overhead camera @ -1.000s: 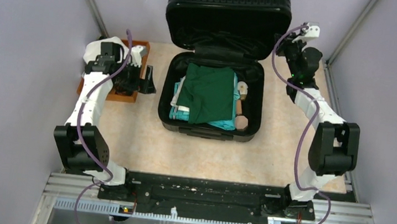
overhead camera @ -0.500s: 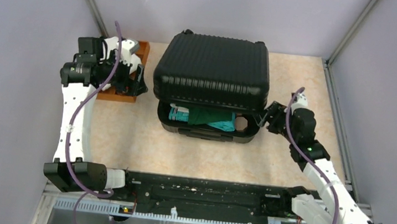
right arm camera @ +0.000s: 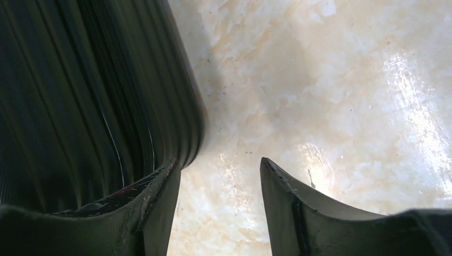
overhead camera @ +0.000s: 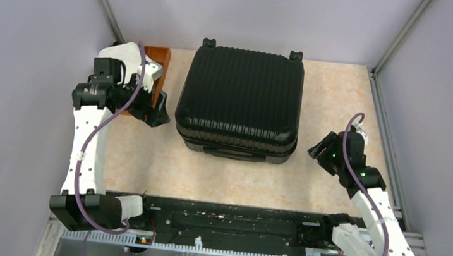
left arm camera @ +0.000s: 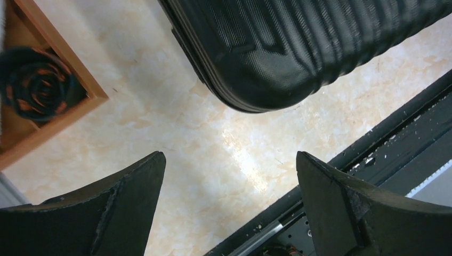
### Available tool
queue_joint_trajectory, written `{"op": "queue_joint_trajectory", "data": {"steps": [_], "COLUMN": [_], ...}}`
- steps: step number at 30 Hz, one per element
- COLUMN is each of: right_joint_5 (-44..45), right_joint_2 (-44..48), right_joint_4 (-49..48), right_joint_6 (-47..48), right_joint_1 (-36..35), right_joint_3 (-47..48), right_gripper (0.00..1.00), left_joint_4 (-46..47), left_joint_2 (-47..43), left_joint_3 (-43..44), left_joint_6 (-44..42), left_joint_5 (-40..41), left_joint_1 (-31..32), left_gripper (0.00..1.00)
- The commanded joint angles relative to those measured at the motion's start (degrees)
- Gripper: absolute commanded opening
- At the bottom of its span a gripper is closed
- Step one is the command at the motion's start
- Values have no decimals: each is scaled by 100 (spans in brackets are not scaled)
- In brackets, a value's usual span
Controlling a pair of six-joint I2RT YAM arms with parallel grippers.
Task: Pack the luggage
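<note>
The luggage (overhead camera: 240,97) lies flat in the middle of the table with its ribbed black lid down, so its contents are hidden. My left gripper (overhead camera: 156,111) hovers off its left side, beside the wooden tray, jaws wide open and empty; the left wrist view shows the left gripper (left arm camera: 229,156) over bare table, with a rounded corner of the luggage (left arm camera: 298,42) above. My right gripper (overhead camera: 315,151) sits just off the case's front right corner. In the right wrist view the right gripper (right arm camera: 218,161) is open with only table between its fingers, and the luggage (right arm camera: 80,96) stands close by its left finger.
A brown wooden tray (overhead camera: 157,63) stands at the back left, and in the left wrist view the tray (left arm camera: 58,125) holds a dark rolled item with orange marks (left arm camera: 40,88). A black rail (overhead camera: 227,220) runs along the near edge. Pale lavender walls enclose the table.
The lid has dropped from upright to fully down. My right gripper has opened and pulled back from the lid to the case's front right. The left gripper shifted slightly nearer.
</note>
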State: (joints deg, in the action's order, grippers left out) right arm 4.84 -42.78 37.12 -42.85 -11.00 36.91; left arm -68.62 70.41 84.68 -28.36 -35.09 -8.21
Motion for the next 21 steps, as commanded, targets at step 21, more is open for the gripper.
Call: {"op": "queue_joint_trajectory", "data": {"steps": [21], "right_joint_5": [-586], "right_joint_2": [-3527], "right_joint_4": [-3213], "right_joint_6": [295], "right_joint_1": [108], "right_joint_3": [400], "right_gripper": [15], "left_joint_4": [2783], "left_joint_2": [3788], "left_joint_3": [1436], "left_joint_6": [2547], "left_joint_5": [3814], "left_joint_1": [792], "left_gripper": [98]}}
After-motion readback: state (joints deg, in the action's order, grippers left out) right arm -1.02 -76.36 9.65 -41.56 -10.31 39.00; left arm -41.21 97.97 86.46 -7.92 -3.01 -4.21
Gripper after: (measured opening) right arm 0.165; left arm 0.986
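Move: The middle of the closed luggage lies about 21 cm ahead of the right hand, 24 cm to its left and 4 cm below; its near right corner is much closer, roughly 4 cm ahead and 6 cm left. From the left hand the luggage's middle is some 17 cm ahead, 21 cm right and 18 cm below. The black coil in the wooden tray lies about 17 cm ahead and 13 cm left of the left hand. The right hand reaches forward about 9 cm and sinks some 7 cm, edging left late on, its fingers closing from over half open to nearly shut as the tips come right up to the luggage's right wall just beyond the near corner, where contact can't be made out. Meanwhile the empty left hand first drops, then swings left and sweeps quickly forward about 16 cm towards the strip between tray and luggage, ending some 11 cm lower, turned roughly 30 degrees counter-clockwise, with its fingers still wide open. ##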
